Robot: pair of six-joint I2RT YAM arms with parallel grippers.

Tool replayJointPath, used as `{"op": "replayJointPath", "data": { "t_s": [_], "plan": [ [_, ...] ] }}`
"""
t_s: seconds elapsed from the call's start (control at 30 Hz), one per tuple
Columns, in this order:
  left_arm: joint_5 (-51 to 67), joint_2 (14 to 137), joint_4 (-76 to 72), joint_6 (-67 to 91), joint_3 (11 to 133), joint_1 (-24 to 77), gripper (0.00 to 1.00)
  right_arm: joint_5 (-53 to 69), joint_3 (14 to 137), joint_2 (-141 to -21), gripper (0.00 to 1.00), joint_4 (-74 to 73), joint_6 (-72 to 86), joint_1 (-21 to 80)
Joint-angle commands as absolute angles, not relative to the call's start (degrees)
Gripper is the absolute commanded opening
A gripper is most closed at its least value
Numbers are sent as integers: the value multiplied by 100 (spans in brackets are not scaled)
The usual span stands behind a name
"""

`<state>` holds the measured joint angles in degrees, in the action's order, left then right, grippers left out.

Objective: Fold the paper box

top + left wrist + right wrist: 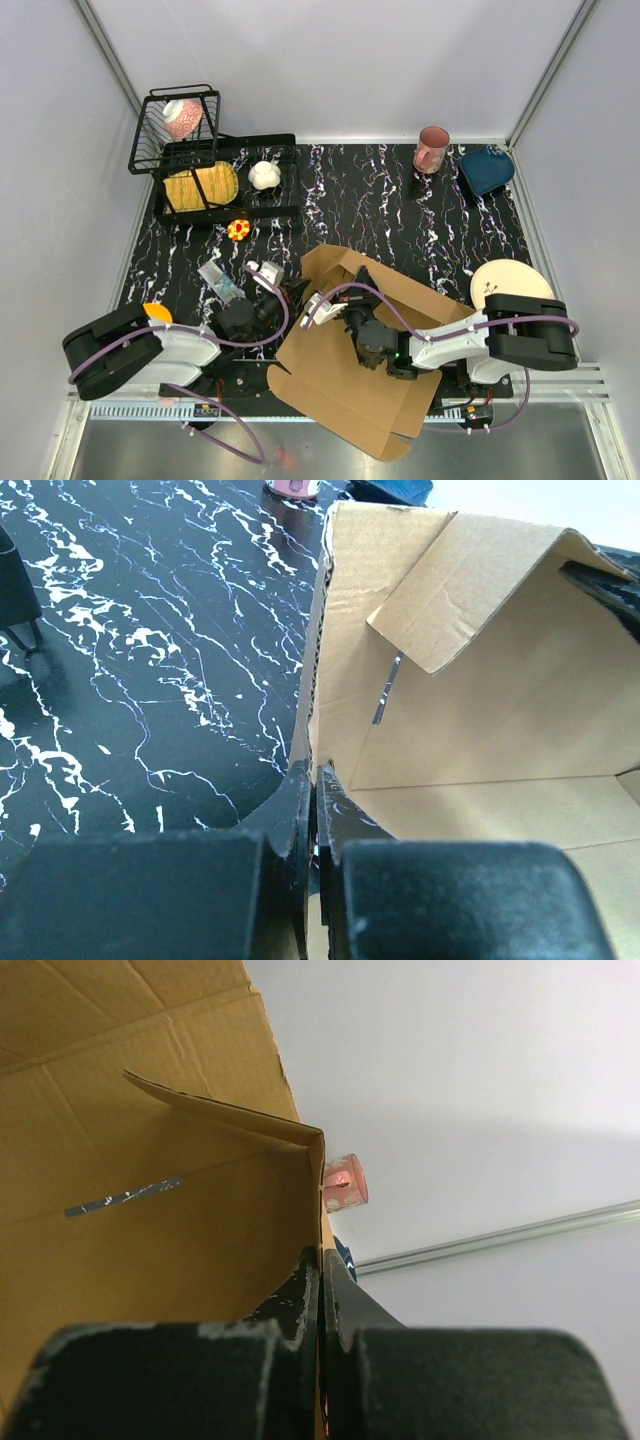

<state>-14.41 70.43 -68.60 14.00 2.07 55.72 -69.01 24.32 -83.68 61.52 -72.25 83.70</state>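
Observation:
The paper box (340,385) is a brown cardboard sheet lying half-folded at the near middle of the table, its far walls raised. At its left wall, my left gripper (297,297) is shut on the upright edge. In the left wrist view the fingers (300,800) pinch that edge of the paper box (480,730), with a bent flap above. My right gripper (362,285) is shut on a raised wall farther in. In the right wrist view its fingers (305,1285) clamp the wall's edge, with the box's inner face (150,1250) to the left.
A black wire rack (215,160) with a yellow item stands at the back left. A pink cup (432,150) and a blue dish (487,168) are at the back right. A cream plate (505,280) lies at the right. A small orange thing (238,230) and a packet (218,280) lie left of the box.

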Motion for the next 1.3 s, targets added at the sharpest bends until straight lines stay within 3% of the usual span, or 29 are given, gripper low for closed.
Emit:
{"op": "replayJointPath", "data": {
  "t_s": [0.0, 0.23, 0.43, 0.73, 1.27],
  "plan": [
    [-1055, 6357, -7938, 1538, 193, 5748, 0, -6996, 2479, -8569, 0, 6582, -7127, 8411],
    [-984, 5029, -6453, 1704, 422, 5783, 0, -7031, 2479, -8631, 0, 6855, -7391, 8411],
    [-1151, 4869, -6477, 2083, 281, 6011, 0, -7084, 2522, -8903, 0, 7312, -7699, 8402],
    [-1854, 6142, -7672, 2206, 237, 6969, 0, -7084, 2610, -9062, 0, 7436, -7796, 8411],
    [-2478, 8585, -9545, 2549, 430, 7400, 0, -7269, 2514, -8859, 1, 7453, -7770, 8508]
  ]
}}
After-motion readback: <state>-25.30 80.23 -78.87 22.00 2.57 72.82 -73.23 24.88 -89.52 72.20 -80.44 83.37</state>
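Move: My left hand already pinches the free edge of the box's left end flap. The box's open left end, where the flap goes, lies about 4 cm back, 4 cm right and 3 cm below it; the flap's corner with the raised far wall is some 7 cm ahead, 8 cm right and 2 cm higher. The remote lies roughly 19 cm left, level with the hand and 10 cm lower. From my right hand, the open end is about 6 cm back, 8 cm left and 10 cm below. Keeping the flap's edge pinched, I draw my left hand back while lifting it some 3 cm, then swing it right and farther back across the box's open left end, sinking to about its starting height. It ends about 5 cm back and 4 cm right, turned slightly clockwise. My right hand stays nearly in place, still pinching the raised wall's upper edge and turning about 5 degrees. ##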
